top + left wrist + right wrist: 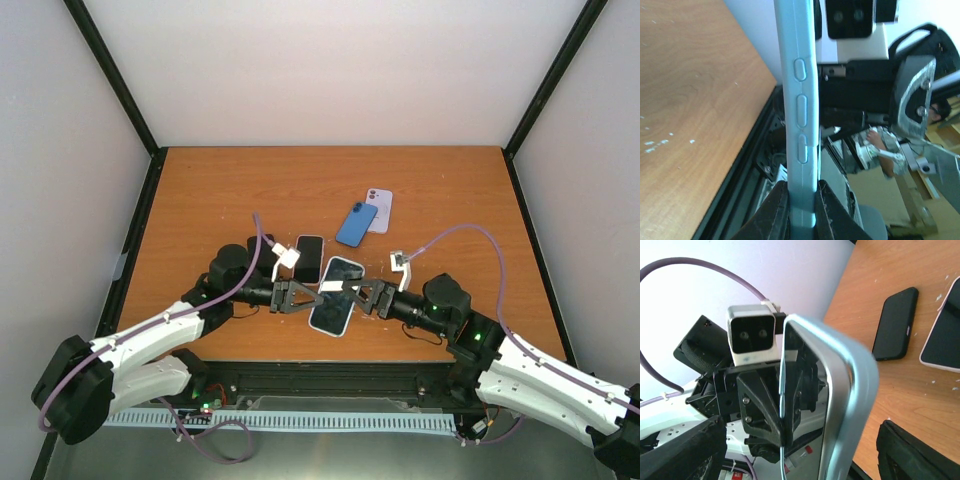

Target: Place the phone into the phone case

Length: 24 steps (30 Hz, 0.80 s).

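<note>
A light blue phone case [335, 305] hangs level above the near middle of the table, between my two grippers. Its inner side shows a glossy dark face, the phone [802, 390], sitting inside the rim. My left gripper [801, 192] is shut on the case's edge [800, 100], below the side buttons. From the opposite side my right gripper [800, 450] stands open: its fingers [695, 450] sit wide on either side of the case [850, 390] and touch nothing. In the top view the left gripper [300, 295] and right gripper [368, 297] face each other across the case.
A black phone [309, 259] lies on the table behind the held case, with a white-rimmed one [945, 335] beside it in the right wrist view. Farther back lie a blue phone or case [356, 224] and a lavender one [379, 209]. The black table frame [747, 165] runs below.
</note>
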Each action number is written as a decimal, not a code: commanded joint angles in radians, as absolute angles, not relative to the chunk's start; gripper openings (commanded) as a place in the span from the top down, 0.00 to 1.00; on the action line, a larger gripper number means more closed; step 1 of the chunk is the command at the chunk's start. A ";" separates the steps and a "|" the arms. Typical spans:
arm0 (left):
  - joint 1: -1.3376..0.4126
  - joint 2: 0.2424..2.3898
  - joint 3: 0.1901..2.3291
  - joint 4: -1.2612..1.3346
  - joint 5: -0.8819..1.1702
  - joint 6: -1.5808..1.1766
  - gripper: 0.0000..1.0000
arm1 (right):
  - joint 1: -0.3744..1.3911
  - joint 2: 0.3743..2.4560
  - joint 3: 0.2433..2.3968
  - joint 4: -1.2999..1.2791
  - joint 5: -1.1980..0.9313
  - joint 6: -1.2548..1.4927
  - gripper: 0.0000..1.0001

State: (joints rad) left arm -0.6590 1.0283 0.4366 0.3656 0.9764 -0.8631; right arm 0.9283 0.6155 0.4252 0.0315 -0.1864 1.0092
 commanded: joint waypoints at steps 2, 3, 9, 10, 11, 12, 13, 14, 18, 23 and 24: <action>-0.660 1.040 0.479 0.418 1.130 -0.792 1.00 | 0.934 0.615 0.455 0.008 -0.151 0.961 0.24; -0.660 1.047 0.483 0.410 1.132 -0.786 1.00 | 0.934 0.614 0.450 0.020 -0.147 0.959 0.27; -0.660 1.094 0.493 0.398 1.168 -0.768 1.00 | 0.934 0.576 0.424 0.042 -0.105 0.970 0.39; -0.659 1.095 0.490 0.399 1.172 -0.766 1.00 | 0.933 0.563 0.419 0.045 -0.096 0.970 0.40; -0.660 1.093 0.489 0.399 1.174 -0.765 1.00 | 0.934 0.553 0.412 0.048 -0.085 0.966 0.44; -0.659 1.090 0.487 0.398 1.170 -0.765 1.00 | 0.934 0.544 0.406 0.050 -0.073 0.957 0.48; -0.660 1.088 0.485 0.390 1.161 -0.765 1.00 | 0.934 0.534 0.399 0.046 -0.061 0.953 0.52; -0.660 1.089 0.488 0.377 1.152 -0.761 1.00 | 0.934 0.524 0.391 0.044 -0.050 0.954 0.56; -0.659 1.118 0.519 0.283 1.120 -0.718 1.00 | 0.934 0.493 0.380 0.043 -0.034 0.949 0.73; -0.660 1.155 0.557 0.158 1.026 -0.711 1.00 | 0.934 0.468 0.389 -0.008 0.004 0.949 0.97; -0.660 1.160 0.558 0.159 1.026 -0.718 1.00 | 0.933 0.461 0.380 -0.002 0.010 0.961 0.97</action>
State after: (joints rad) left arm -0.6613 1.1378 0.5056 0.2527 1.1088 -0.7330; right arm 0.9279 0.4915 0.3820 -0.0006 -0.0460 0.9653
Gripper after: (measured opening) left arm 0.114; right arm 0.093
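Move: The phone in its light-blue case is already in the left fingers, its middle some 4 cm to the left hand's right at the same height and depth. From the open right hand that middle lies about 2 cm left and 2 cm back, so the right edge is close to its fingers. On the table, 19 cm below the right hand, the pink-cased phone lies 14 cm ahead and 9 cm left, the black case 16 cm ahead and 21 cm left, the blue phone 24 cm ahead and 4 cm right. The right fingers close from wide open and pinch the cased phone's right edge near its far corner, while that hand backs off about 2.5 cm to the right and 1 cm forward, turning slightly clockwise. The left hand keeps its grip on the left edge, draws back about 2 cm, sinks a little and turns some 10 degrees clockwise, then eases forward about 1 cm. ##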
